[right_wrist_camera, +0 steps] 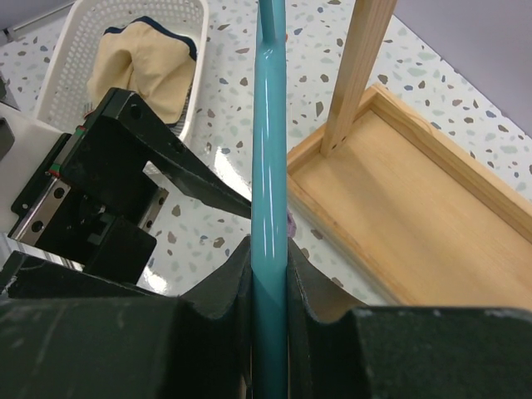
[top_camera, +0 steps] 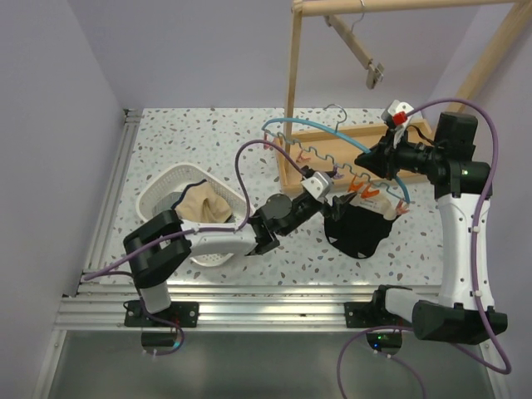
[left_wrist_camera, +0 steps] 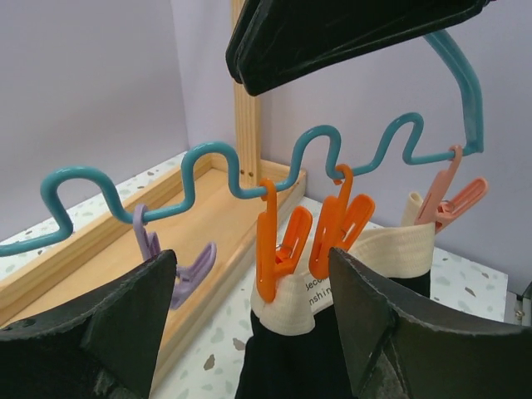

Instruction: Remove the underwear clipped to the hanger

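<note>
A teal wavy hanger (left_wrist_camera: 208,166) carries coloured clips. Two orange clips (left_wrist_camera: 278,241) and a pink clip (left_wrist_camera: 449,199) pinch the pale waistband (left_wrist_camera: 382,249) of the black underwear (top_camera: 359,229), which hangs below the hanger. My left gripper (left_wrist_camera: 249,291) is open, and its fingers (left_wrist_camera: 108,332) stand either side of the left orange clip and the waistband corner without touching them. My right gripper (right_wrist_camera: 270,274) is shut on the teal hanger bar (right_wrist_camera: 270,166) and holds it above the table. A beige pair of underwear (top_camera: 204,206) lies in the white basket (top_camera: 158,195).
An empty purple clip (left_wrist_camera: 179,266) hangs left of the orange ones. Behind the hanger stands a wooden rack with a tray base (top_camera: 366,137) and an upright post (top_camera: 293,75). A wooden hanger (top_camera: 357,50) hangs from its top bar.
</note>
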Controlling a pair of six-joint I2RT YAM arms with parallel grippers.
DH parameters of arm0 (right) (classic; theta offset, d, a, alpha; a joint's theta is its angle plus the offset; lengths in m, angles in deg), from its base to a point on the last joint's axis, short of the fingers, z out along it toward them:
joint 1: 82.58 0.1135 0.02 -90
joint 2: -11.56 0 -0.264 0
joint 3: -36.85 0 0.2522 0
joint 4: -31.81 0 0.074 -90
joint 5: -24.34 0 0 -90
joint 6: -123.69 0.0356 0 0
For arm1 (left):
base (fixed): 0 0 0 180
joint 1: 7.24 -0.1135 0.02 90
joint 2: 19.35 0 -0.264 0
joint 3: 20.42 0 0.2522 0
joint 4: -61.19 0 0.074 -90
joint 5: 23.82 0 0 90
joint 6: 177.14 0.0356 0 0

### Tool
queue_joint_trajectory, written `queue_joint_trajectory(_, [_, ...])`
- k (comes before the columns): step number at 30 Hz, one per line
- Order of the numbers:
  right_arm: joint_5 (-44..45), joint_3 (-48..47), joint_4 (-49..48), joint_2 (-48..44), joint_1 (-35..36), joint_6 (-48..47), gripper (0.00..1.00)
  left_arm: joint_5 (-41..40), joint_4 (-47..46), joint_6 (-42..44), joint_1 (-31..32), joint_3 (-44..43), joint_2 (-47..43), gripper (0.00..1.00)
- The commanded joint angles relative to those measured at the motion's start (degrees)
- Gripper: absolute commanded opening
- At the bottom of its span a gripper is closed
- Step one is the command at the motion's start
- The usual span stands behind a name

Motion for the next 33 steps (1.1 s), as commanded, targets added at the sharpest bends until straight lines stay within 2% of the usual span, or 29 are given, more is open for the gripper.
queue_joint_trajectory(1, [-2.8, -0.2, -3.9, -1.6, -0.2, 1.1, 0.0, -1.6, -2.6, 1.8, 0.7, -3.5, 1.8, 0.77])
queue_joint_trajectory(5, [-2.9, -0.2, -3.9, -1.5, -0.2, 1.2, 0.0, -2.5, -1.7, 1.9, 1.2, -5.3, 3.1, 0.75])
queue_joint_trajectory(11, [-3.0, -0.1, -4.0, -1.9, -0.2, 1.2, 0.0, -5.2, 0.0, 6.4, 2.9, -8.7, 5.4, 0.72])
queue_joint_trajectory(21, [-3.3, -0.1, -4.0, -2.2, -0.2, 1.1, 0.0, -13.6, 0.7, 14.3, 5.1, -11.8, 8.7, 0.65])
queue_joint_trajectory(29, [-3.4, -0.2, -3.8, -2.1, -0.2, 1.1, 0.0, -16.0, -0.4, 18.1, 5.8, -14.3, 11.0, 0.57])
queue_joint_trajectory(33, [-3.4, -0.2, -3.8, -2.0, -0.2, 1.0, 0.0, -16.6, -1.4, 19.1, 5.9, -15.4, 12.1, 0.57])
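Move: The near orange clip holding the underwear is about 5 cm to the left hand's right and 2 cm ahead, roughly level with the fingertips. The second orange clip is some 3 cm farther right and 2 cm nearer the base; the purple clip hangs about 5 cm ahead of the left hand, and the black underwear's middle some 8 cm right and 12 cm below. From the right hand, which holds the hanger's blue arc, the near orange clip is about 3 cm left, 1 cm back and 8 cm lower. The left hand eases in slowly towards the near orange clip, first about 3 cm to the right, then nearly 2 cm forward and 1 cm down while it swings counter-clockwise and tilts, some 20 degrees in all, and its fingers narrow from about three-quarters open to a little over half, coming up around the clip's handles without shutting on them. The right hand stays in place and keeps its pinch on the blue arc, holding the hanger steady for this approach. ##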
